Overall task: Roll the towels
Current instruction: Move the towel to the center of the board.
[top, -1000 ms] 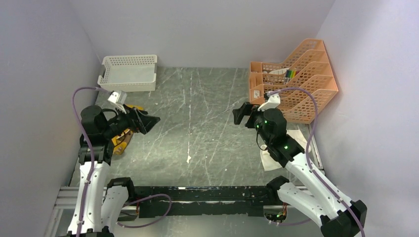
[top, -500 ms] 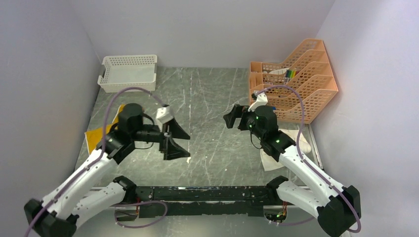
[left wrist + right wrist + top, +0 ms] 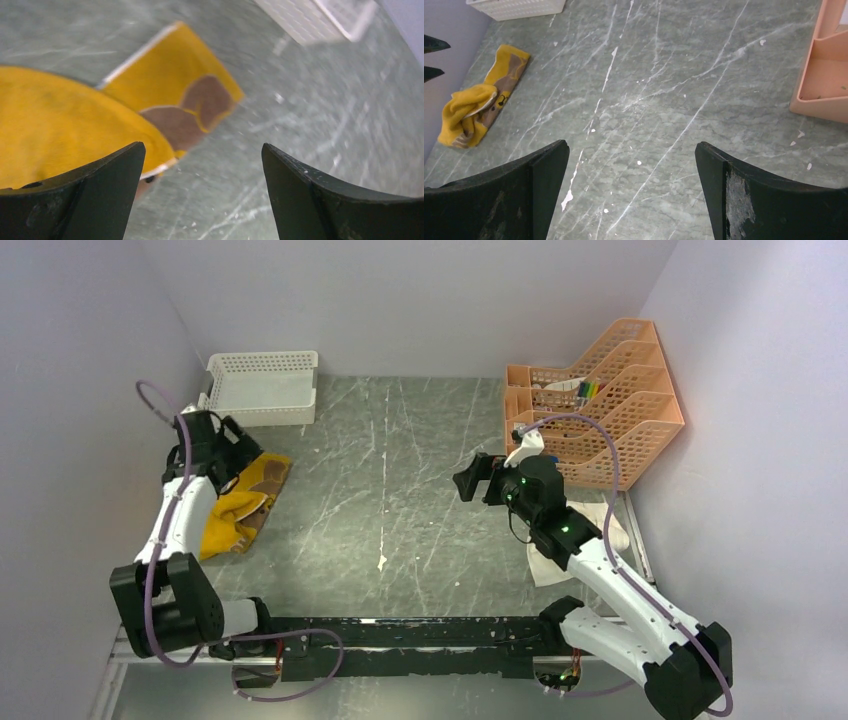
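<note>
The mustard-yellow towel (image 3: 245, 502) with brown marks lies at the table's left edge, its near half bunched up and its far end flat. My left gripper (image 3: 243, 447) hovers open over that far end, and in the left wrist view the towel (image 3: 165, 85) sits ahead and left of the empty gap between the fingers (image 3: 202, 150). The cream towel (image 3: 612, 530) lies flat at the right, mostly hidden under my right arm. My right gripper (image 3: 468, 478) hangs open above bare table (image 3: 631, 147), with the yellow towel (image 3: 479, 105) far off to its left.
A white lattice basket (image 3: 262, 387) stands at the back left, just beyond the yellow towel. An orange file organizer (image 3: 600, 405) stands at the back right, close behind my right gripper. Grey walls close in the left, back and right sides.
My left arm swung from the middle of the table back to the far left, over the yellow towel's far end. The right arm barely moved. Both grippers stayed open.
</note>
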Tool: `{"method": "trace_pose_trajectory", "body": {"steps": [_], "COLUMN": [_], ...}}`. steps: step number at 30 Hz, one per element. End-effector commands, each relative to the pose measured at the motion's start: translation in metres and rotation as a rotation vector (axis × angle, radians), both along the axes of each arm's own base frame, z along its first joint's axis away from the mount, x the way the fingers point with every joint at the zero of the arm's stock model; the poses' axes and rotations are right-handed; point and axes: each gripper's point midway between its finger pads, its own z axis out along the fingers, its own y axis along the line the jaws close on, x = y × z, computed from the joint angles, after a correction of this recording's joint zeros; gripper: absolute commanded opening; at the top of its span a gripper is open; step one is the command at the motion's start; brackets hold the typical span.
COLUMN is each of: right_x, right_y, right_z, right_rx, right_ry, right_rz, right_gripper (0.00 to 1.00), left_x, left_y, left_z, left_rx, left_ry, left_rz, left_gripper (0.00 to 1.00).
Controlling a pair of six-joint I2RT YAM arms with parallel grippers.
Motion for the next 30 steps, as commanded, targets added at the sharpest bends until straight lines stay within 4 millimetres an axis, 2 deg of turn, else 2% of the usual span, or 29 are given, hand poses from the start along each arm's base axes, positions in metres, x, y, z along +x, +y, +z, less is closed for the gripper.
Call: {"method": "trace_pose_trajectory", "body": {"steps": [1, 5, 7, 9, 10, 12, 13, 14, 15, 16, 17, 19, 21, 23, 26, 28, 30], "right_x": [-0.009, -0.013, -0.014, -0.016, -0.017, -0.02, -0.02, -0.021, -0.022, -0.023, -0.023, -0.023, -0.022, -0.022, -0.021, -0.02, -0.022], "right_y": [-0.002, 0.001, 0.0, -0.001, -0.002, -0.004, -0.005, -0.007, -0.007, -0.007, -0.007, -0.005, -0.004, -0.002, -0.003, -0.006, -0.01], "right_z": [-0.008, -0.016, -0.02, -0.022, -0.022, -0.025, -0.027, -0.029, -0.031, -0.032, -0.034, -0.037, -0.04, -0.04, -0.037, -0.033, -0.029], "right_rx": [-0.035, -0.042, -0.057, -0.068, -0.071, -0.081, -0.086, -0.09, -0.092, -0.092, -0.09, -0.087, -0.086, -0.085, -0.082, -0.084, -0.089], "right_ry": [0.019, 0.019, 0.03, 0.033, 0.03, 0.028, 0.03, 0.032, 0.035, 0.038, 0.039, 0.045, 0.052, 0.057, 0.048, 0.038, 0.029], "right_rz": [0.025, 0.057, 0.064, 0.072, 0.074, 0.074, 0.072, 0.069, 0.069, 0.07, 0.073, 0.08, 0.083, 0.087, 0.08, 0.062, 0.051], "right_gripper": [1.0, 1.0, 1.0, 1.0, 1.0, 1.0, 1.0, 1.0, 1.0, 1.0, 1.0, 1.0, 1.0, 1.0, 1.0, 1.0, 1.0], "left_x": [0.002, 0.014, 0.019, 0.024, 0.023, 0.025, 0.025, 0.026, 0.03, 0.034, 0.041, 0.055, 0.065, 0.064, 0.053, 0.042, 0.036], "left_y": [0.046, 0.063, 0.064, 0.062, 0.059, 0.051, 0.045, 0.038, 0.026, 0.013, -0.004, -0.049, -0.112, -0.183, -0.271, -0.304, -0.309], "left_z": [-0.02, -0.069, -0.092, -0.11, -0.119, -0.129, -0.132, -0.135, -0.136, -0.138, -0.135, -0.121, -0.096, -0.084, -0.063, -0.055, -0.056], "left_rx": [-0.055, -0.023, -0.03, -0.043, -0.057, -0.085, -0.096, -0.108, -0.128, -0.145, -0.17, -0.187, -0.122, -0.068, -0.039, -0.027, -0.033], "left_ry": [0.028, 0.193, 0.286, 0.312, 0.309, 0.276, 0.263, 0.248, 0.233, 0.219, 0.196, 0.115, 0.028, 0.034, 0.03, 0.001, 0.003], "left_rz": [0.276, 0.343, 0.345, 0.328, 0.322, 0.296, 0.276, 0.249, 0.202, 0.142, 0.063, -0.112, -0.31, -0.517, -0.752, -0.822, -0.824], "left_gripper": [0.98, 0.98, 0.98, 0.99, 0.96, 0.88, 0.8, 0.71, 0.55, 0.18, 0.08, 0.07, 0.07, 0.07, 0.07, 0.07, 0.07]}}
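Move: The mustard towel lies bunched on the board some 14 cm below the open left gripper, its middle about 4 cm to the left and 3 cm back. The white basket stands about 21 cm ahead of the left gripper and 4 cm to its left; the board's centre is roughly 28 cm to its right and 3 cm back. From the right gripper the towel is about 45 cm left, 5 cm ahead and 19 cm lower. Bring the left gripper down about 13 cm and 5 cm left onto the towel's far-left part, tipping it some 15 degrees further down, and shut the fingers to pinch the cloth. Then sweep it quickly right, about 35 cm towards the board's middle, rising some 7 cm and turning clockwise. Let the open right gripper sink about 4 cm and ease back slightly. ##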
